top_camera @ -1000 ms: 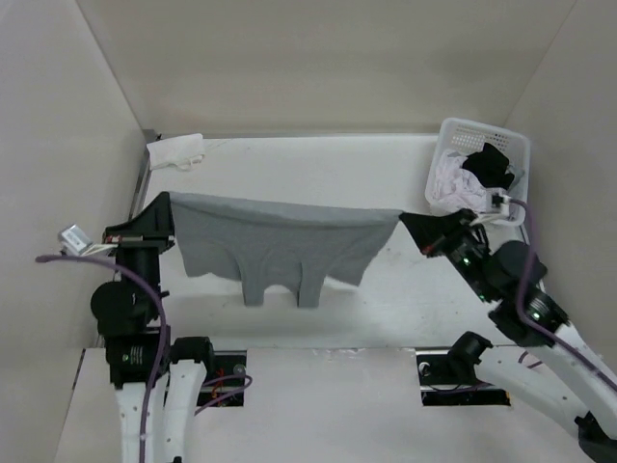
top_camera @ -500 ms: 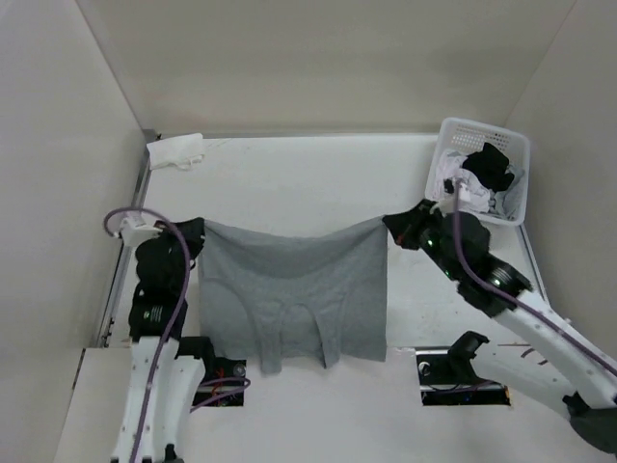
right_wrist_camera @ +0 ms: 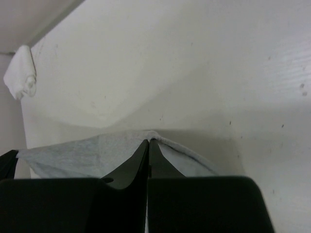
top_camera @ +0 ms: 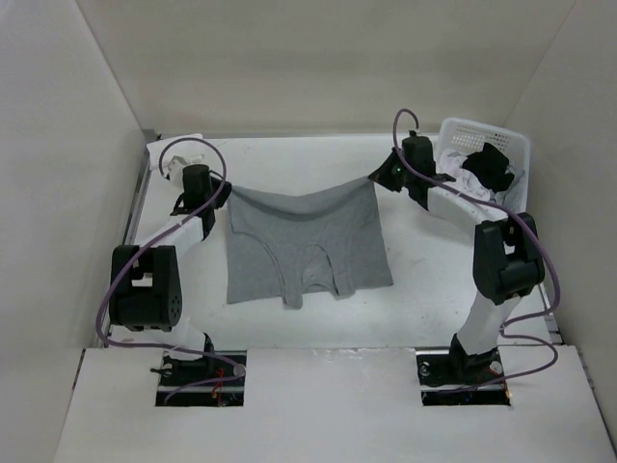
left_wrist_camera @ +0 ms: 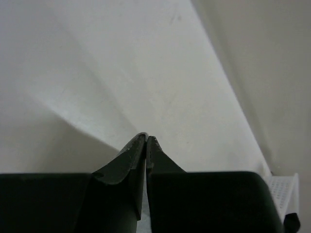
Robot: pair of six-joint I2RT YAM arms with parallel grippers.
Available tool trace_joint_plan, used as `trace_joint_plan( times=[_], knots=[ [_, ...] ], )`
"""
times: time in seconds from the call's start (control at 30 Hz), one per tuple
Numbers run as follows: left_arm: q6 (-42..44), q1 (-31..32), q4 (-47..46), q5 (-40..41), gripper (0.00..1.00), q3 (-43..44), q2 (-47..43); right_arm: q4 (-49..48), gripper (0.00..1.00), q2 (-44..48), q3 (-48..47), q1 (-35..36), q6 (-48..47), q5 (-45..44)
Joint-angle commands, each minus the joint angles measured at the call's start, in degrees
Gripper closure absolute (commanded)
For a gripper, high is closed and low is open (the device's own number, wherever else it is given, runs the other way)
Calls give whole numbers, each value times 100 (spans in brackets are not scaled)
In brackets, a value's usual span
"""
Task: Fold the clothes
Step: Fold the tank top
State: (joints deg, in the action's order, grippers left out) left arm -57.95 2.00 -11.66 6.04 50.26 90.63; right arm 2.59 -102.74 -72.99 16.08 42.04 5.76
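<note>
The grey sleeveless top [top_camera: 308, 246] of the clothes hangs stretched by its upper edge between my two grippers over the far half of the table, straps pointing toward the near side. At the top's left corner my left gripper [top_camera: 222, 193] is shut. In the left wrist view its fingertips [left_wrist_camera: 146, 137] meet and a bit of grey fabric shows at them. My right gripper [top_camera: 379, 179] is shut on the right corner. The right wrist view shows the grey hem [right_wrist_camera: 194, 158] pinched at the tips of the right gripper [right_wrist_camera: 149, 141].
A white lattice basket [top_camera: 487, 125] at the back right holds a black garment [top_camera: 490, 164] and a white one [top_camera: 461, 185]. A white cloth [top_camera: 162, 156] lies in the back left corner, also seen as the white cloth [right_wrist_camera: 19, 73] from the right wrist. Walls enclose three sides.
Both arms have come down closer to the table, carrying the grey top. The top has gone from hanging high over the table to being held low over it.
</note>
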Motion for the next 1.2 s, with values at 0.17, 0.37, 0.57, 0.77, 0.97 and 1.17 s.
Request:
trace_joint_plan(
  times=[0.17, 0.37, 0.57, 0.77, 0.97, 1.17],
  knots=[
    [-128, -47, -732, -121, 100, -190, -659, -408, 100, 587, 187, -206, -56, 294],
    [-251, -169, -890, -279, 100, -1517, -1766, -786, 100, 1773, 1628, -66, 111, 233],
    [-339, -529, -847, -814, 100, -2608, -2883, -953, 100, 2924, 2990, 321, 190, -22],
    [-401, -1267, -557, -1798, 100, -3364, -3867, -769, 99, 3953, 3976, 515, 208, -48],
    [-410, -1637, -188, -2449, 100, -3690, -4623, -549, 99, 4481, 4495, 576, 269, -242],
    [-59, -2041, 734, -2556, 99, -4120, -5459, -470, 99, 4473, 4820, 576, 339, -321]
  ],
)
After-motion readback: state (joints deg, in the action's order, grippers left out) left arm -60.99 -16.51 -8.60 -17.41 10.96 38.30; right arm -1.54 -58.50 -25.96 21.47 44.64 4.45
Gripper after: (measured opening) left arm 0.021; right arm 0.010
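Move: The tank top hangs stretched between both closed grippers by its far edge, the rest running back towards the bases some 9 cm below. Its left near corner is about 29 cm back and 1 cm left of the left hand, its right near corner 27 cm back and 7 cm right of the right hand. The left strap is 27 cm back and 15 cm right of the left hand, the white cloth 11 cm ahead and 16 cm left of that hand; the basket is 3 cm ahead and 30 cm right of the right hand. The tank top's held edge is carried back over its own near part by both arms together: a last nudge of about 1 cm outward with a slight rise, then a steady pull of some 20 cm towards the bases. The left hand settles back to its starting height while tipping up and rolling about 10 degrees, left side down; the right ends some 4 cm lower. Both keep their pinch on the corners. ##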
